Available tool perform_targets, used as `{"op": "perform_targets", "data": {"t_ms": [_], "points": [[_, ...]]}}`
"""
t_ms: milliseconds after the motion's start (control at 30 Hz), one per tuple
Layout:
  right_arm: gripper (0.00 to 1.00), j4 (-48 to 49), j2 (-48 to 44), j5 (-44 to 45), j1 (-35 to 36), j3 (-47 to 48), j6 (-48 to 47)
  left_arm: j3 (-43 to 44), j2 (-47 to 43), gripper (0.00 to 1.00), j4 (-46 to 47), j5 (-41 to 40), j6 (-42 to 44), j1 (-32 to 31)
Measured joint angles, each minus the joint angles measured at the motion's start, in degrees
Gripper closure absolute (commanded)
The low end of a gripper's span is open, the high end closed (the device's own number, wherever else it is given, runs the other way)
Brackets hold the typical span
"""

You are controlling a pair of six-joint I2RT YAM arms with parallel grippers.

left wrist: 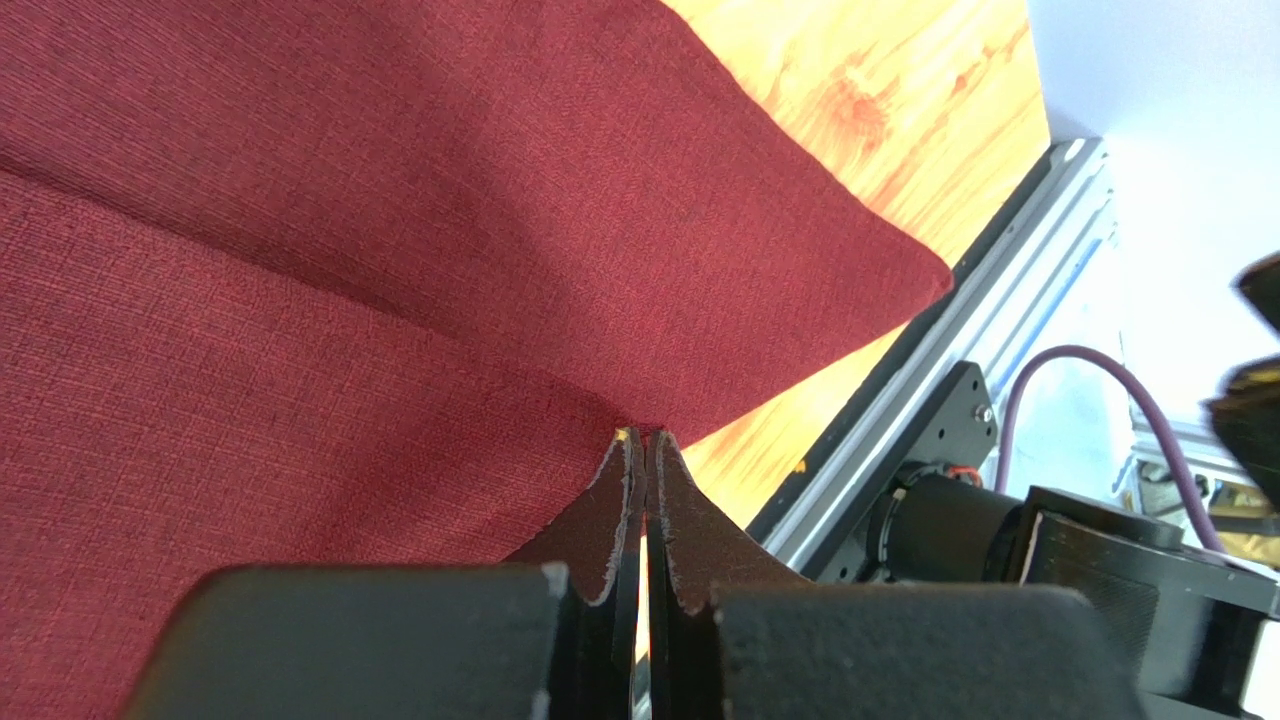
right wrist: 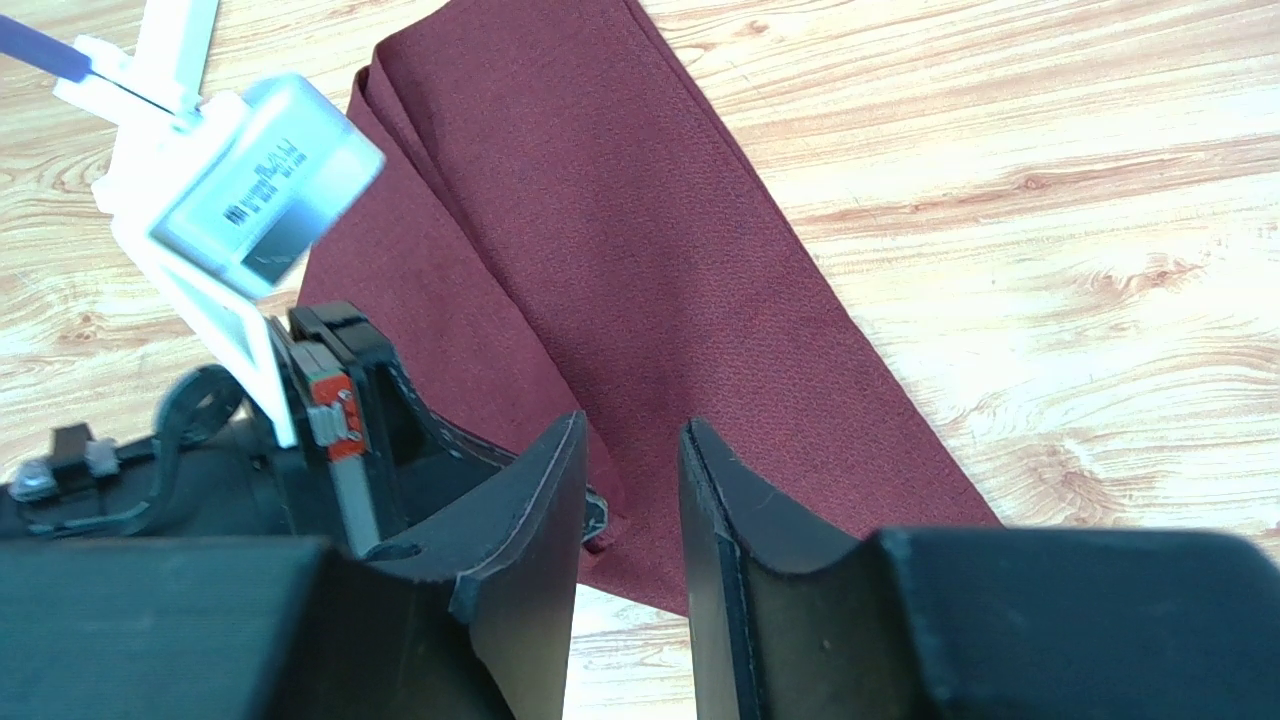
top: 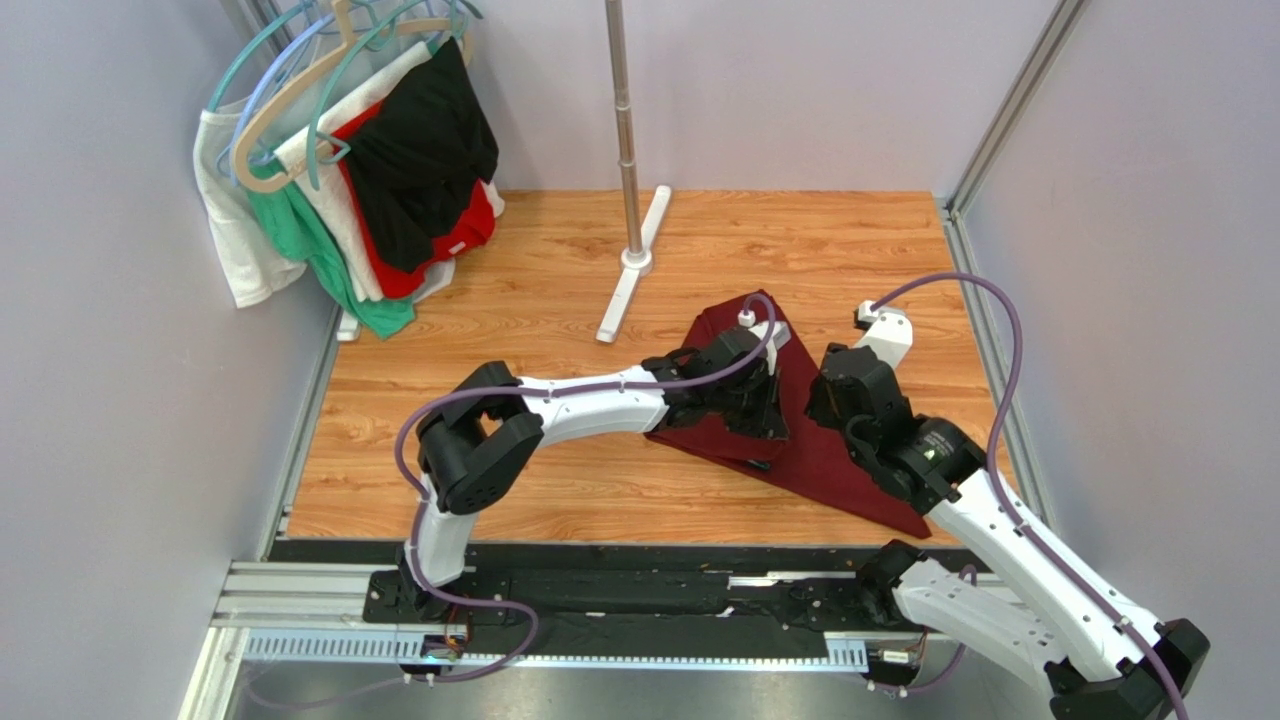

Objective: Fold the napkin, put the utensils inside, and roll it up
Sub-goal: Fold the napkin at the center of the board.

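The dark maroon napkin (top: 812, 435) lies folded into a long triangle on the wooden table, right of centre. My left gripper (top: 760, 444) reaches over it from the left and is shut on the napkin's near edge (left wrist: 646, 435), the cloth (left wrist: 376, 300) spreading away from the tips. My right gripper (right wrist: 631, 450) hovers just right of it above the napkin (right wrist: 676, 300), open a finger's width with nothing between its fingers. In the right wrist view the left gripper (right wrist: 594, 518) shows pinching the cloth's edge. The utensils are out of view.
Garments on hangers (top: 361, 165) hang at the back left. A metal pole (top: 621, 105) on a white foot (top: 631, 278) stands behind the napkin. An aluminium rail (top: 601, 593) runs along the near edge. Grey walls close in both sides.
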Motion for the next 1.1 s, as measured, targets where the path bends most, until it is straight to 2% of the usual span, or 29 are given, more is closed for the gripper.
{"op": "perform_targets", "data": {"t_ms": [500,533,600,633,700,733,933,1100], "points": [[0.67,0.0,-0.7,-0.2,0.0,0.0,0.4,0.0,3.8,1.0,0.1,-0.9,0.0,-0.3],[0.67,0.0,-0.7,-0.2,0.0,0.0,0.4,0.0,4.1,0.95,0.1,-0.9,0.0,-0.3],[0.67,0.0,-0.7,-0.3,0.0,-0.2,0.4,0.0,4.5,0.79,0.2,-0.6,0.0,-0.3],[0.67,0.0,-0.7,-0.4,0.0,-0.4,0.5,0.0,4.6,0.6,0.2,-0.4,0.1,-0.3],[0.66,-0.1,-0.6,-0.7,0.0,-0.6,0.7,0.0,4.7,0.42,0.2,0.2,0.2,-0.3],[0.66,-0.2,-0.6,-0.7,0.0,-0.7,0.8,0.0,4.7,0.25,0.1,0.4,0.5,-0.3],[0.66,-0.9,-0.7,-0.7,0.0,-1.0,1.1,0.0,4.2,0.21,0.3,0.9,1.4,-0.4],[0.66,-1.9,-0.8,-0.6,-0.1,-1.0,1.1,0.0,0.1,0.2,-0.5,0.6,2.6,0.4]]}}
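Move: The left hand still has the napkin's left corner pinched; the spot on the napkin where it goes down is straight below, about 5 cm. The spoon's middle, under the carried fold, is some 9 cm to its left and level with it, 5 cm below. The napkin's right corner lies about 22 cm to its right and 14 cm back. From the right hand, the laying spot is roughly 5 cm left, 4 cm back and 13 cm below. Straight down about 4 cm, the left hand lowers the pinched napkin corner onto the cloth beneath, beyond the end of the spoon's handle. At the bottom its shut fingers open wide and let go of the corner, then it rises again by nearly as much, hardly tilting and staying over the same spot. ##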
